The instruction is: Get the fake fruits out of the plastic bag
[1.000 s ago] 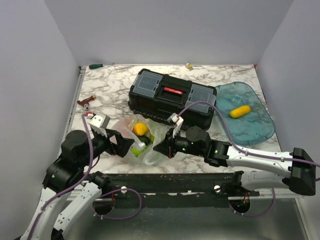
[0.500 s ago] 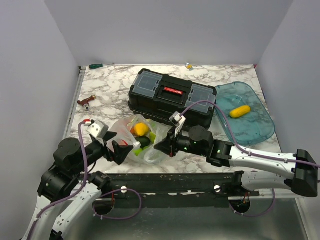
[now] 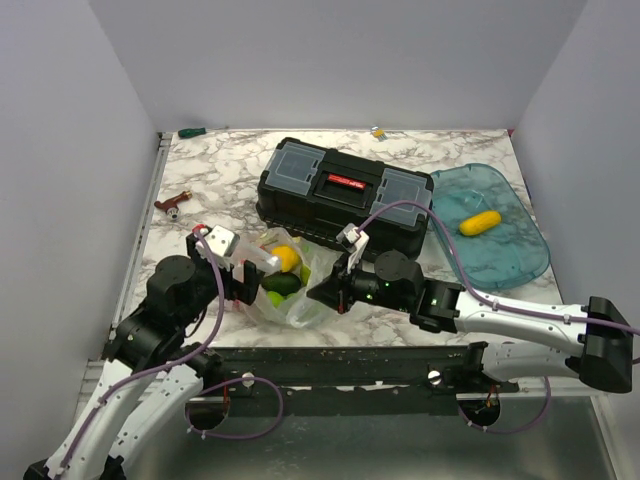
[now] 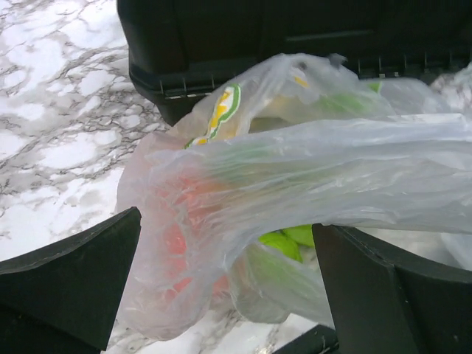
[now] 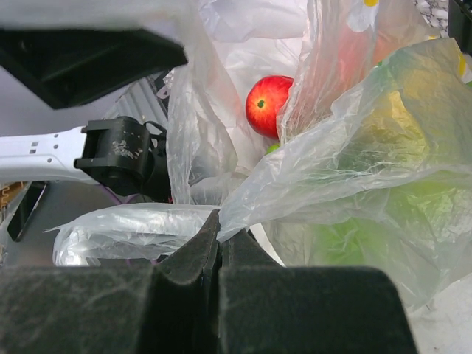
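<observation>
The plastic bag (image 3: 300, 305) lies in front of the black toolbox (image 3: 345, 190), holding several fake fruits: an orange-yellow one (image 3: 285, 258), a dark green one (image 3: 282, 283) and a light green one (image 3: 274, 298). My left gripper (image 3: 250, 280) is open, its black fingers (image 4: 74, 287) straddling the bag's left end (image 4: 295, 169); a reddish fruit (image 4: 181, 221) and a green fruit (image 4: 284, 240) show through the film. My right gripper (image 3: 325, 290) is shut on the bag's right edge (image 5: 354, 147), film pinched at its tips (image 5: 220, 221). A red fruit (image 5: 267, 103) sits inside the bag's mouth.
A translucent blue tray (image 3: 520, 260) at the right holds a yellow fruit (image 3: 480, 222). A red-handled tool (image 3: 172, 204) lies at the left; a green item (image 3: 190, 131) and a small yellow item (image 3: 378, 131) sit by the back wall.
My left gripper has sunk and turned a little, and still stands around the bag's left end. The right gripper has kept its pinch on the film.
</observation>
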Robot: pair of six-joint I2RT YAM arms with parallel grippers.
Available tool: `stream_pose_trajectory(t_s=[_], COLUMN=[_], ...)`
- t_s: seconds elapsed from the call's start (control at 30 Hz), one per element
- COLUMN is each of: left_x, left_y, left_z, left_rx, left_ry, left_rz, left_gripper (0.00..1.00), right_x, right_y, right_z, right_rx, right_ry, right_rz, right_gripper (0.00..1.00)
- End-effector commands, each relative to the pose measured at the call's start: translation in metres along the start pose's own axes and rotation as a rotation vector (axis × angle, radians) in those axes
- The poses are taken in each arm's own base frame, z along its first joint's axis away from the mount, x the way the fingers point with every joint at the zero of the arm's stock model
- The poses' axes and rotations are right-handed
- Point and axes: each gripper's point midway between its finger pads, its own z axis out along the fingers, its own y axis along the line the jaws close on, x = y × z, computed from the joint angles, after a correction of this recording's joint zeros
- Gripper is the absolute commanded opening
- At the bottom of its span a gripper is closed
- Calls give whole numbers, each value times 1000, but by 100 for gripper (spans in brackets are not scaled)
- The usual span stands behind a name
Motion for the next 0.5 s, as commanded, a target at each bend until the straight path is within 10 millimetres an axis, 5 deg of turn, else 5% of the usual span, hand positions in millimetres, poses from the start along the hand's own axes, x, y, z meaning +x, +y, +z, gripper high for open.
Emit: stream_pose_trajectory(t_s=[0.0, 0.1, 0.2, 0.3, 0.47], left_x=[-38, -38, -33, -34, -42], left_y=[22, 37, 49, 57, 47], left_z=[14, 23, 29, 28, 15], left_rx=[-148, -241, -309, -349, -276], left_ry=[-133, -106, -84, -96, -165], left_rz=[-131, -146, -121, -104, -61], left_gripper=[98, 81, 45, 0, 0], right_x=[-6, -2, 1, 9, 50], right_y=[5, 1, -3, -25, -77], right_z=[1, -4, -10, -18, -45], right_rx=[-26, -6, 19, 130, 430], right_ry=[-13, -6, 6, 18, 154], right_rz=[6, 13, 17, 18, 113], right_gripper=[1, 1, 1, 1, 1])
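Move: The loose film at the left side of the plastic bag's mouth lies about 5 cm ahead of my open left hand, at nearly its height. From that hand, the yellow fruit is some 4 cm ahead, 9 cm right and 8 cm down; the avocado is about 1 cm back, 8 cm right and 10 cm down. My right hand still pinches the opposite rim; from it the left film is roughly 10 cm ahead and 20 cm left. I drive my open left hand about 5 cm forward onto the bag's left film, swinging it some 20 degrees counter-clockwise and easing a little left as I shut the fingers fully and pinch the plastic. With the rim still in its closed fingers, my right hand stays put at first, then draws about 3 cm right and slightly down, turning a little clockwise. ##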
